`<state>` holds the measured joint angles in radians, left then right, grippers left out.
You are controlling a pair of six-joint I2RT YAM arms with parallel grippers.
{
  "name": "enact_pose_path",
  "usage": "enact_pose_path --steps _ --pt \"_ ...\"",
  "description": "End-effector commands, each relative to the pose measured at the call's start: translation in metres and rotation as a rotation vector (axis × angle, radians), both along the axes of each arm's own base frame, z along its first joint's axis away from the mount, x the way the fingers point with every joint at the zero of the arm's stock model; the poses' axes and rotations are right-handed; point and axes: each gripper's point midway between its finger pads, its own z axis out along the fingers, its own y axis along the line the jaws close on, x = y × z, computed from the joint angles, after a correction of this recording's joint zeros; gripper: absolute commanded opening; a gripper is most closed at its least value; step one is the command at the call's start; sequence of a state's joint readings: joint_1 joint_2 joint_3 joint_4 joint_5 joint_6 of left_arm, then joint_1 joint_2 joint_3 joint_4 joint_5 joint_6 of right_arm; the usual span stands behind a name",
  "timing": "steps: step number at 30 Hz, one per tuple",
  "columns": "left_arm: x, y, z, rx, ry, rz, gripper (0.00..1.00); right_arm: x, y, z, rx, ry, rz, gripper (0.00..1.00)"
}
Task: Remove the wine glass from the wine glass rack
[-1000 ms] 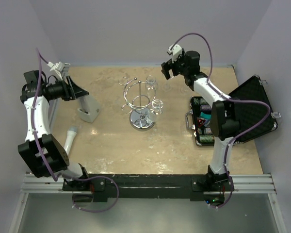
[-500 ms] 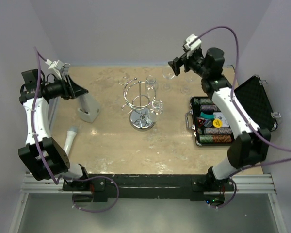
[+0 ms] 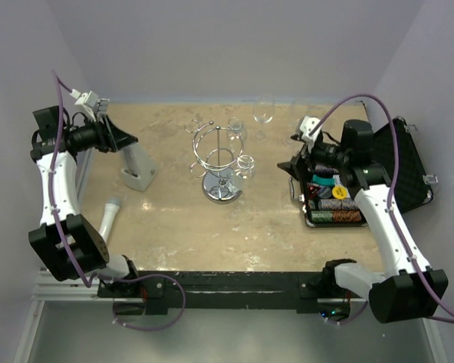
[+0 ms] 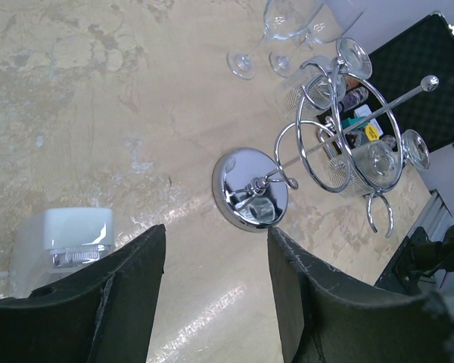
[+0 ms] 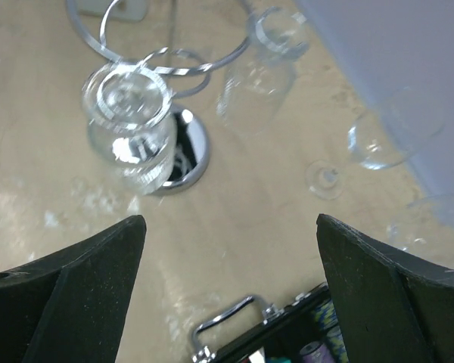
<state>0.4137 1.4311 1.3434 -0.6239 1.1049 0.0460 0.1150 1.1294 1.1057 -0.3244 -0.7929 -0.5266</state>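
The chrome wine glass rack (image 3: 222, 187) stands mid-table, its round base (image 4: 250, 198) and ball-topped pole showing in the left wrist view. A wine glass (image 3: 246, 163) hangs upside down from its ring on the right side (image 5: 129, 140), and a second hanging glass (image 3: 237, 129) is on the far side. My right gripper (image 3: 290, 168) is open and empty (image 5: 231, 242), right of the rack, by the case's handle. At the left, my left gripper (image 3: 129, 141) is also open and empty (image 4: 216, 249), well away from the rack.
Two more glasses stand upright at the back (image 3: 263, 113) (image 4: 284, 23). An open black case (image 3: 397, 162) of poker chips lies at the right, its handle (image 5: 227, 321) below my right fingers. A white block (image 3: 136, 172) and a grey-tipped cylinder (image 3: 110, 215) lie at the left.
My right arm has swung from the back of the table, beside the rack, down and rightward to the case. A glass now shows standing at the back. The left arm has stayed put.
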Motion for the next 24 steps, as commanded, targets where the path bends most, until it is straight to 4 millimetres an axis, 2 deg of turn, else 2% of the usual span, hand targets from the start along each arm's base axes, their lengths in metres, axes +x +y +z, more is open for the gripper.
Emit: enact_pose_path --steps 1,3,5,8,12,15,24 --pt "-0.006 -0.008 0.010 0.015 -0.062 -0.047 0.61 -0.056 0.001 -0.054 -0.152 0.040 0.207 0.99" --pt "-0.006 -0.008 0.009 0.015 -0.060 -0.046 0.61 -0.057 0.000 -0.064 -0.154 0.038 0.192 0.99" --pt "-0.004 -0.008 0.008 0.013 -0.054 -0.044 0.61 -0.054 0.006 -0.062 -0.146 0.006 0.190 0.99" --pt "-0.003 -0.007 0.006 0.019 -0.049 -0.039 0.61 -0.049 0.026 -0.058 -0.078 0.009 0.184 0.99" --pt "-0.003 -0.007 0.001 0.018 -0.031 -0.034 0.61 -0.060 0.067 -0.062 -0.007 0.007 0.234 0.99" --pt "-0.002 -0.008 -0.002 0.020 -0.016 -0.029 0.61 -0.059 0.084 -0.062 0.064 0.020 0.222 0.99" --pt "-0.003 -0.008 0.003 0.031 -0.012 -0.017 0.60 -0.042 0.091 -0.078 0.172 0.095 0.134 0.98"
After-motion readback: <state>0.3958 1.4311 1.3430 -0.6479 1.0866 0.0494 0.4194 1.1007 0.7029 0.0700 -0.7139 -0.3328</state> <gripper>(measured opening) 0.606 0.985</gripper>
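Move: Hanging upside down at the near right of the rack, the wine glass lies about 13 cm to the right hand's left, 2 cm back and some 9 cm lower. The rack's pole stands 6 cm left of that glass and 4 cm farther out; another hanging glass is about 12 cm beyond it and 2 cm farther left. From the left hand the near glass is some 32 cm to the right, 5 cm back and 8 cm below. Sinking nearly 10 cm in all, the right hand first drops and draws back about 5 cm, then sweeps some 8 cm left towards the near hanging wine glass, easing forward a little at the end. The wrist swings about 15 degrees counter-clockwise, gives back part of it and tips slightly down; the fingers stay wide open, facing the glass without closing. ##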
